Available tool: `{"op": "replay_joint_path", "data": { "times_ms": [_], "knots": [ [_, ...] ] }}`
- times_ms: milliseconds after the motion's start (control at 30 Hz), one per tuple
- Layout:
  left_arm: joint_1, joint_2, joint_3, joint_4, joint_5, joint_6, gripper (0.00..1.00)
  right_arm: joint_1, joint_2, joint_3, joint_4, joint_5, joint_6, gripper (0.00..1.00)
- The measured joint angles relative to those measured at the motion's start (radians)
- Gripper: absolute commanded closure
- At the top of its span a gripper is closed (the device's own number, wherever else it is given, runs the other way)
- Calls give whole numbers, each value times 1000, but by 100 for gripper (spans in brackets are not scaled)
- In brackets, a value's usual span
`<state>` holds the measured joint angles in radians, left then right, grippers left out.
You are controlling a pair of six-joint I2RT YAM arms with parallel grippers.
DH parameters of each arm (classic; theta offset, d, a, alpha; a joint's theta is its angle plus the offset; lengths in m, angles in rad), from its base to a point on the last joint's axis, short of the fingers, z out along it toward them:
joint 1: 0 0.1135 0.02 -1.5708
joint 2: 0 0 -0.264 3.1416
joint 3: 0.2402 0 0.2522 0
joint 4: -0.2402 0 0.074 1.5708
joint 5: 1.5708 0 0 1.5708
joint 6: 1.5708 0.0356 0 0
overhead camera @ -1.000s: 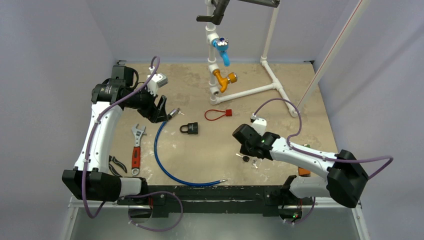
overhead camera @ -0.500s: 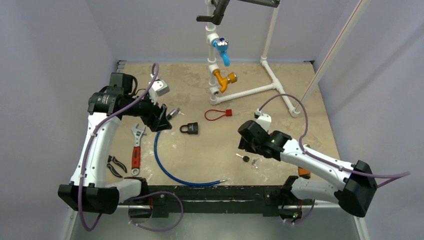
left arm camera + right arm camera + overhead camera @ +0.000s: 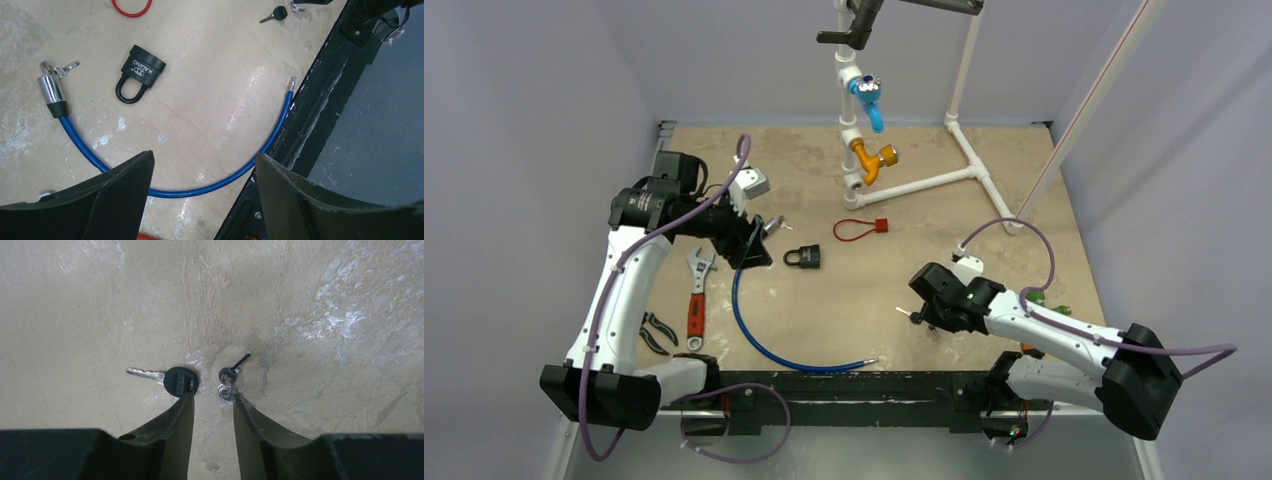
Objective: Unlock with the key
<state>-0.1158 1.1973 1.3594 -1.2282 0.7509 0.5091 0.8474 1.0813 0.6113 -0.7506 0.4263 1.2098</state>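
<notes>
The black padlock (image 3: 803, 257) lies flat mid-table and also shows in the left wrist view (image 3: 137, 72). A black-headed key (image 3: 177, 381) and a small key on a ring (image 3: 229, 376) lie on the table near the front right. The black-headed key also shows in the top view (image 3: 907, 312). My right gripper (image 3: 212, 396) is low over them and partly open. Its left fingertip touches the black key's head, its right fingertip is at the ring, and the ring lies between the jaws. My left gripper (image 3: 202, 160) (image 3: 749, 250) is wide open and empty, left of the padlock.
A blue cable lock (image 3: 754, 340) curves from left of the padlock to the front edge. A red-handled wrench (image 3: 696, 295) and pliers (image 3: 656, 330) lie at the left. A red loop tag (image 3: 859, 229) lies behind the padlock. A white pipe frame with taps (image 3: 864, 150) stands at the back.
My right gripper has moved toward the near edge and down onto the two keys. My left gripper has shifted slightly right toward the padlock.
</notes>
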Motion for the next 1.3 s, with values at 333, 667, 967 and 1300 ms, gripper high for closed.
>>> {"op": "replay_joint_path", "data": {
  "times_ms": [333,667,967,1300],
  "knots": [
    [-3,-3,-12,7,-4,0,27,-3,82,-73,69,-17,50,74],
    [-3,-22,-14,8,-7,0,28,-4,100,-61,99,6,45,100],
    [-3,-35,-17,-26,2,88,29,-5,50,-29,110,1,-76,100],
    [-118,-151,-57,-74,78,303,29,-6,-249,200,171,-192,-433,100]
  ]
}}
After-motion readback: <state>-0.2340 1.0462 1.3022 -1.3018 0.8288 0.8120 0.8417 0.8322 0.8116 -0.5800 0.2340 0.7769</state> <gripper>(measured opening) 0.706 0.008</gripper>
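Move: The small keys lie almost straight below the right hand's open fingers, about 4 cm down. The black-headed car key lies roughly 3 cm ahead and 5 cm to the left, also 4 cm lower; the blue cable lock's metal plug end lies about 8 cm back and 14 cm to the left, down at table height. From the empty left hand the small keys lie some 39 cm to the right, about 5 cm back and 24 cm lower. Downward first, the right hand sinks about 3.5 cm onto the small keys, closes its half-open fingers and pinches them, then lifts with growing speed, some 18 cm up and 7 cm left, past the car key, fingertips swinging forward and left. Late on, the empty left hand draws back about 5 cm, turning clockwise some 20 degrees. ##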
